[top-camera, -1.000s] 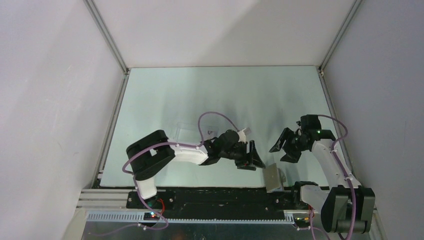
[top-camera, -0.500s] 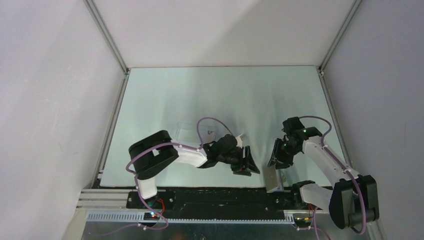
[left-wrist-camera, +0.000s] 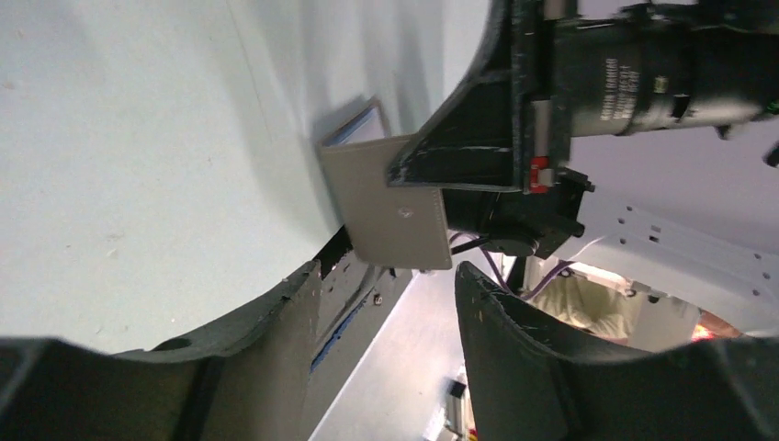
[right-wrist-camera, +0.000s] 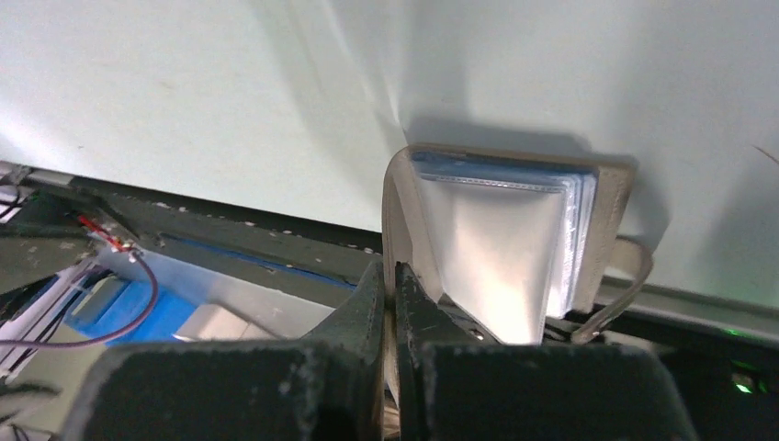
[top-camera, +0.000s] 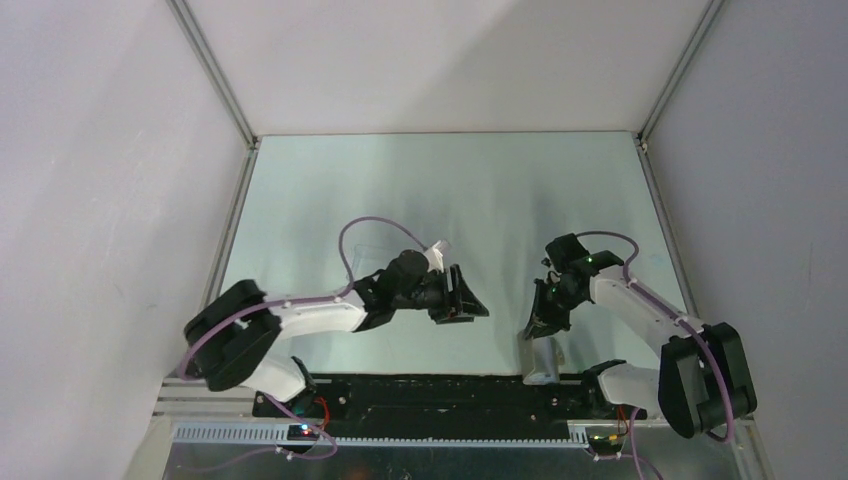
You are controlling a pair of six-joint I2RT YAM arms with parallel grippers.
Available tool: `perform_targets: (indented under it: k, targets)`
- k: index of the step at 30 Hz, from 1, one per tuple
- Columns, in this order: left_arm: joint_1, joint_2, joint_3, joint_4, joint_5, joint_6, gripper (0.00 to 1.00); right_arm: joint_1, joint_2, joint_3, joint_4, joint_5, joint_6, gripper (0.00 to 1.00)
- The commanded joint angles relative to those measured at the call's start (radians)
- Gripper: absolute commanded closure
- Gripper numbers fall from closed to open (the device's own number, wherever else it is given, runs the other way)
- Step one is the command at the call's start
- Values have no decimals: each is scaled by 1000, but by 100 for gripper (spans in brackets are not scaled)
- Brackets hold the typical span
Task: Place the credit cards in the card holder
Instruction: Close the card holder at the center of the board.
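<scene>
The card holder (top-camera: 543,360), grey-brown, stands open at the table's near edge. In the right wrist view its left flap (right-wrist-camera: 397,207) is pinched between the shut fingers of my right gripper (right-wrist-camera: 390,272), with blue lining and pale thin layers (right-wrist-camera: 496,239) showing inside. I cannot tell whether those layers are the credit cards; no loose ones show. In the top view my right gripper (top-camera: 533,325) is at the holder's top. My left gripper (top-camera: 462,300) hangs open and empty to its left. In the left wrist view the left gripper (left-wrist-camera: 386,308) faces the holder (left-wrist-camera: 395,220).
The holder's strap and tab (right-wrist-camera: 627,276) hang off its right side over the black rail (top-camera: 430,390) at the table's near edge. A faint clear box outline (top-camera: 372,255) lies behind the left arm. White walls close in the table on three sides.
My right gripper came down toward the near edge and shut on the holder's flap. The left arm swung left, away from the holder, with its gripper still open.
</scene>
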Motion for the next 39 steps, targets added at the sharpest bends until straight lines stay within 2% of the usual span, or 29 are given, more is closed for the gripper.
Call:
perform_targets:
  k: [1,7,14,18,25,27,31,36,39]
  targets:
    - [19,-142,8,-165,-78,121,40,43,18,30,147,-126,55,99]
    - [31,-250,34,-361,-150,194,39,155,88,97,313,-197,149,100]
    - [33,-301,-4,-421,-182,191,38,261,254,159,519,-263,207,98]
    - [34,-302,-24,-421,-177,187,39,280,295,163,534,-252,201,89]
    - [34,-268,-18,-414,-151,194,45,290,240,162,463,-188,174,51]
    - [32,-247,-16,-402,-143,194,48,289,218,162,440,-177,169,44]
    - [24,-197,-8,-364,-117,183,58,287,196,162,378,-152,153,36]
    - [-2,-131,10,-282,-98,158,74,280,189,160,324,-129,137,36]
    - [-18,-80,25,-261,-94,146,82,269,182,145,318,-127,138,40]
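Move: The card holder lies across the board's near edge, its cover standing up and already pinched by the right fingers; its middle is about 4 cm back, 2 cm right and 4 cm below the right hand. The board's near edge runs roughly 7 cm behind that hand. From the left hand the holder is some 13 cm to the right, 8 cm back and 9 cm lower; the clear box lies 18 cm left and 12 cm ahead of the left hand. The card holder is drawn by its cover to the left, about 13 cm, and slightly forward by the right hand, its fingers tipping some 20 degrees further leftward; they then open wide, letting go, and the hand eases back right. The left hand, half open, yields left and up, then sinks about 6 cm on the cover's outer side, drifting back right as its fingers nearly close. ##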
